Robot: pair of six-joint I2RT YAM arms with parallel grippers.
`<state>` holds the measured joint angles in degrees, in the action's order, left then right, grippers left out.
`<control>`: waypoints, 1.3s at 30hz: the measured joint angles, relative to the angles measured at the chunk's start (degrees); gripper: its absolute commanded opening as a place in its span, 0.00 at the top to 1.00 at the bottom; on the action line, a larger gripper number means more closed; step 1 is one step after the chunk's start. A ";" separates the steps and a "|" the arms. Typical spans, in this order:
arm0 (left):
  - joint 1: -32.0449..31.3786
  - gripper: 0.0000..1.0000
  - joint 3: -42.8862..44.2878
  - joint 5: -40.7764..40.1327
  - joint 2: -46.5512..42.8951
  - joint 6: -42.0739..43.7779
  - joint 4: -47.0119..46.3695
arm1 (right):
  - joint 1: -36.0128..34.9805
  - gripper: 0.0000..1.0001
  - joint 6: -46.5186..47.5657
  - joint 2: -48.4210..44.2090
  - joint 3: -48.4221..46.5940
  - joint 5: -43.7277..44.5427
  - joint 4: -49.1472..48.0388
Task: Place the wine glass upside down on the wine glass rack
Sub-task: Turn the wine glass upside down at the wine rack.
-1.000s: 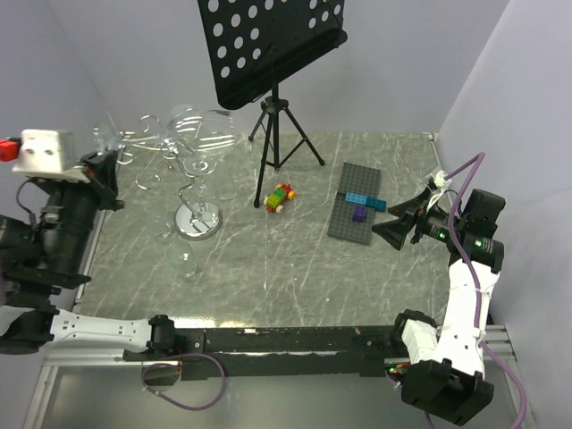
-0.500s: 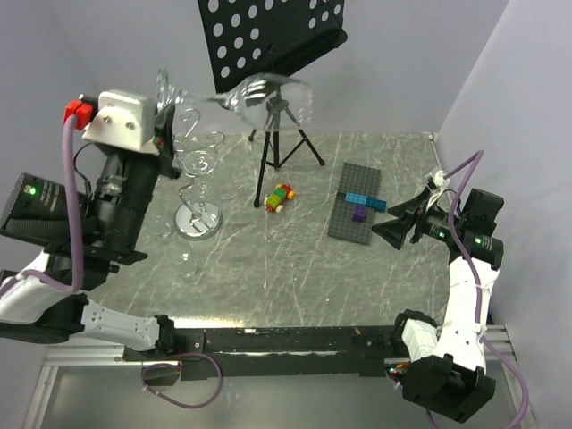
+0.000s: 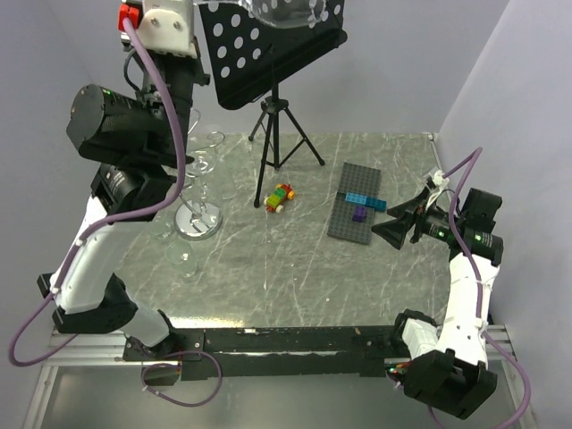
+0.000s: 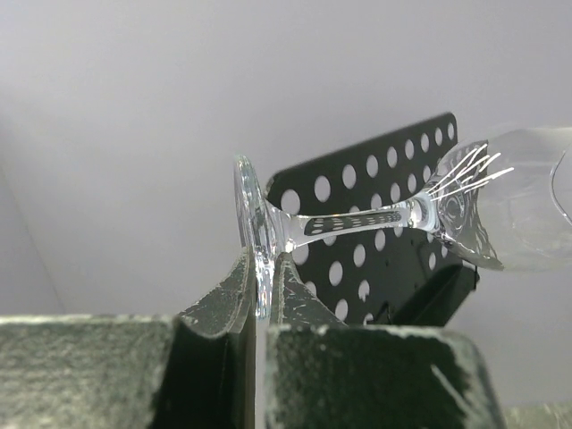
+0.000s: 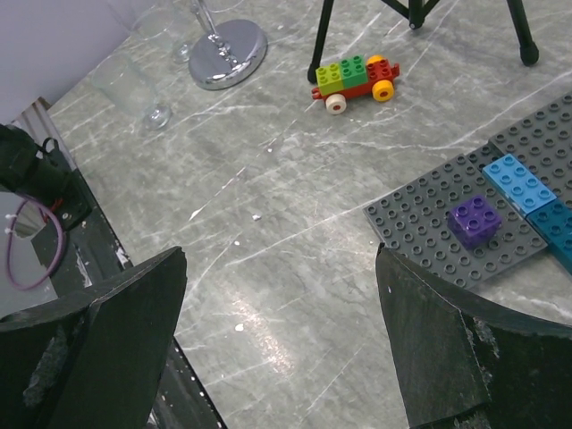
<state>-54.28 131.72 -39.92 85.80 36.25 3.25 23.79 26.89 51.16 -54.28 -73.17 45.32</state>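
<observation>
My left gripper [image 4: 259, 279] is shut on the round foot of the clear wine glass [image 4: 357, 221]. The glass lies sideways, with its stem and bowl pointing right, in front of the black music stand. In the top view the left arm [image 3: 134, 125] is raised high at the back left, and the wine glass bowl [image 3: 284, 12] is at the top edge. The chrome wine glass rack [image 3: 197, 223] stands on the table below it. My right gripper [image 3: 386, 223] hovers open and empty near the right edge. The right wrist view shows this gripper [image 5: 281, 331] near the grey baseplate.
The black tripod music stand [image 3: 273, 54] rises at the back centre. Another clear glass [image 3: 183, 259] stands near the rack's base. A small toy car [image 3: 280, 197] lies mid-table, and a grey baseplate [image 3: 344, 228] with blue and purple bricks lies right of it.
The left arm has swung up from high above the table's left to higher at the back, carrying the wine glass up and right in front of the music stand. The right arm has stayed still.
</observation>
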 measured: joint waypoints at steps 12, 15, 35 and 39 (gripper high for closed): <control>16.20 0.99 3.21 3.93 0.61 -11.15 -4.90 | 0.00 0.07 1.09 1.11 0.00 -0.07 1.14; 20.41 0.99 3.19 3.21 0.55 -14.23 -6.67 | 0.00 0.07 1.20 1.09 0.00 -0.33 1.29; 45.75 0.99 -4.79 0.52 0.35 -33.33 -1.05 | 0.00 0.07 2.62 1.11 0.00 -1.73 3.19; 48.28 0.99 -8.96 0.83 -0.33 -33.97 1.27 | 0.00 0.07 2.89 1.16 0.00 -2.14 3.54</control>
<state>-6.00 122.76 -39.09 85.47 2.28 4.51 23.79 29.78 52.31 -54.28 -75.31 48.86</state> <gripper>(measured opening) 0.062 0.928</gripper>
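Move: The left hand holds the wine glass by its foot high above the table, with the top of the wine glass rack about 35 cm below, roughly 6 cm ahead and 8 cm to its left. On the table some 70 cm down, the toy car lies about 12 cm ahead and 14 cm right, and a clear glass stands some 7 cm back and 10 cm left. From the idle right hand the rack's top is about 44 cm left, 12 cm ahead and 9 cm higher. Still pinching the edge of the wine glass's foot between its nearly shut fingertips, the left hand sweeps about 24 cm to its left, high above the rack and across to the rack's left side, first rising some 4 cm, then sinking about 9 cm while working forward about 9 cm in all. Along the way the wrist swings round counter-clockwise by some 30 degrees and rolls its left side down by about 25 degrees, turning the bowl end from pointing right to more forward and up. ##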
